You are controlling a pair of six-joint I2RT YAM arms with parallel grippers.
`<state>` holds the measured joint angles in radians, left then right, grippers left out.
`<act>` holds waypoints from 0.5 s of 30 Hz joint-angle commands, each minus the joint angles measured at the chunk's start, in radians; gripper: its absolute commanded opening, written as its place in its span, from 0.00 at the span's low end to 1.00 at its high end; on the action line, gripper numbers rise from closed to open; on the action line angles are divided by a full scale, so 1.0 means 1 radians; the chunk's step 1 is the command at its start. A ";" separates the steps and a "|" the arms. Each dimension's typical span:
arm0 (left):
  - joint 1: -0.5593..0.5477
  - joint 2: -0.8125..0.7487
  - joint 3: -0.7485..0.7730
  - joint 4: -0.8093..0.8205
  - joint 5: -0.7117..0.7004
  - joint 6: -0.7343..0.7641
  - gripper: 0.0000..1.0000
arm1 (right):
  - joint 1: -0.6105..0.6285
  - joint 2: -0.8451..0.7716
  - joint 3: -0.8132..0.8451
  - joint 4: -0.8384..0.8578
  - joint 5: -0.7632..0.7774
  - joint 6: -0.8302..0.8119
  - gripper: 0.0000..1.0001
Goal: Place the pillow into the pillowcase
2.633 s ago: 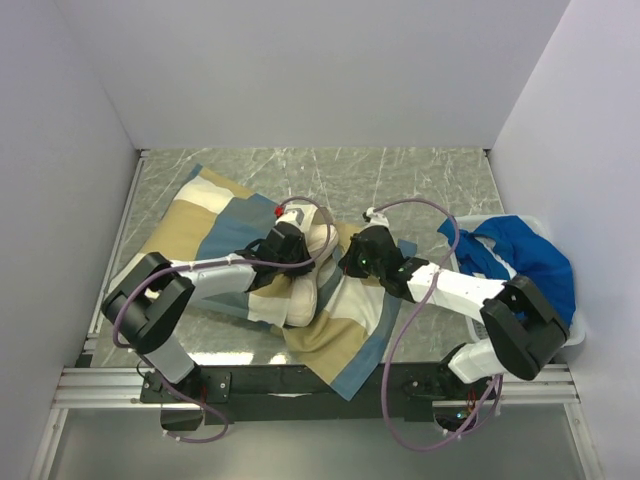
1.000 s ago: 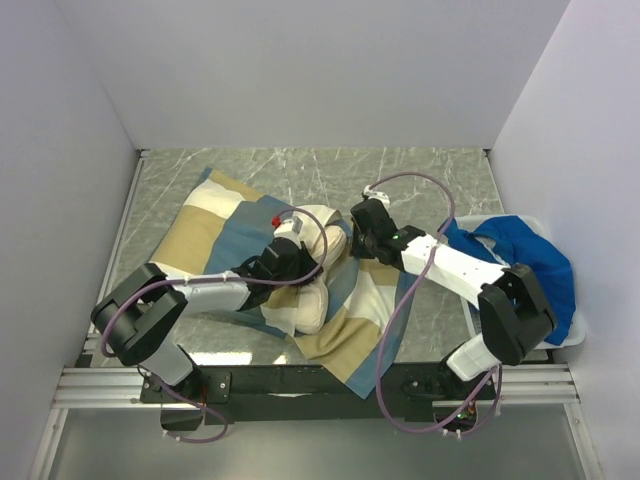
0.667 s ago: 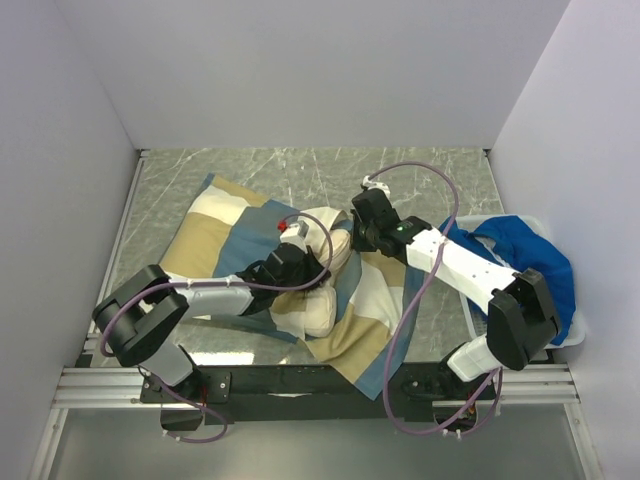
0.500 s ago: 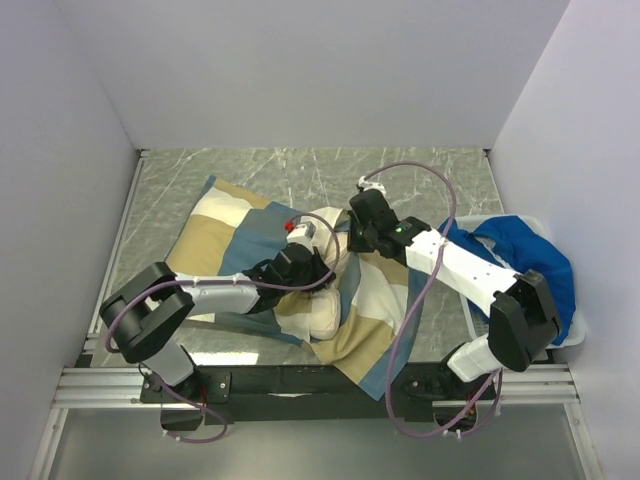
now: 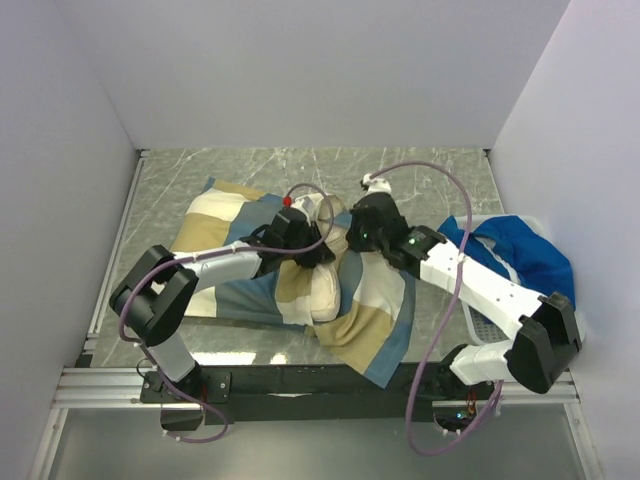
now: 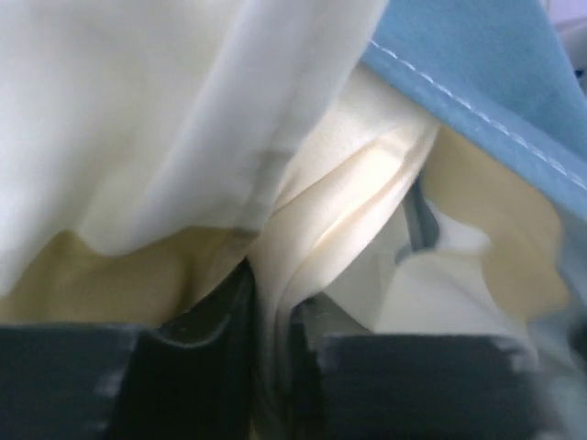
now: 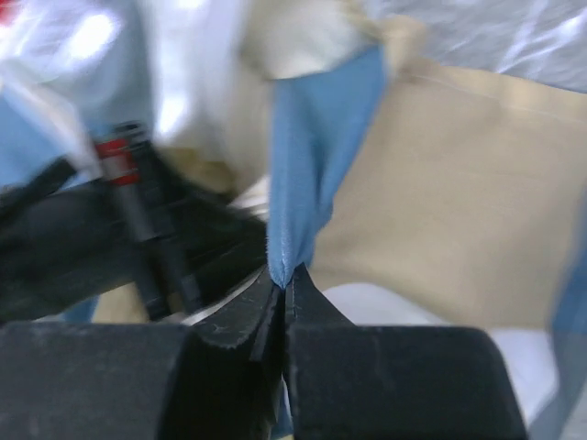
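The pillowcase (image 5: 215, 225), in tan, slate-blue and white blocks, lies crumpled across the table's middle. The cream pillow (image 5: 325, 295) sticks out of its folds near the centre. My left gripper (image 5: 312, 250) is pushed in among the fabric. In the left wrist view this gripper (image 6: 273, 298) is shut on a cream fold of the pillow (image 6: 339, 229), under a blue edge of pillowcase (image 6: 477, 64). My right gripper (image 5: 348, 238) sits just right of the left one. Seen from the wrist, the right gripper (image 7: 286, 275) pinches the pillowcase's blue hem (image 7: 312, 137), beside a tan panel (image 7: 459, 183).
A white bin (image 5: 560, 335) holding a royal-blue cloth (image 5: 520, 260) stands at the right edge, close to the right arm. White walls close in the marble table (image 5: 400, 180) on three sides. A metal rail (image 5: 300, 380) runs along the near edge.
The left gripper has moved farther from the bases with the pillow. The right arm's elbow has swung right and nearer. The pillowcase has shifted and covers more of the pillow.
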<state>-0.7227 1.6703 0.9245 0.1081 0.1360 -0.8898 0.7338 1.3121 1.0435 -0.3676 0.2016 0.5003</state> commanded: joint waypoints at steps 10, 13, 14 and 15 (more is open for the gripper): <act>-0.004 -0.231 0.034 -0.222 -0.014 0.121 0.65 | -0.086 -0.020 -0.006 -0.037 -0.055 -0.082 0.43; -0.093 -0.290 0.042 -0.364 -0.212 0.152 0.63 | -0.086 -0.076 -0.068 -0.041 -0.028 -0.063 0.47; -0.139 -0.311 0.034 -0.383 -0.252 0.150 0.62 | -0.077 -0.108 -0.098 -0.036 -0.033 -0.048 0.47; -0.159 -0.319 0.025 -0.398 -0.280 0.140 0.58 | -0.071 -0.123 -0.117 -0.024 -0.044 -0.046 0.47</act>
<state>-0.7799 1.4136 0.9512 -0.1234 0.0650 -0.7925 0.6518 1.2907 0.9913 -0.3985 0.1436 0.4381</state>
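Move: The left fingers still pinch gathered cream cloth at the pillow; the exposed pillow roll's middle lies about 4 cm back from them and some 4 cm below. From the left hand, the blue edge strip stands about 6 cm right and 3 cm back, the left tan panel 7 cm left and 6 cm back. The right fingers hold that strip's raised fold at their tips; the pillow roll lies about 6 cm left, 6 cm back and 10 cm below. Open the left gripper wide to let go of the cream cloth, nudging barely a centimetre forward, then lift it about 7 cm, drawing back and slightly left off the pillow. Meanwhile spread the right fingers about halfway to release the blue fold, easing forward and right, then back, farther right and some 2 cm down, so it stays close over the strip. ##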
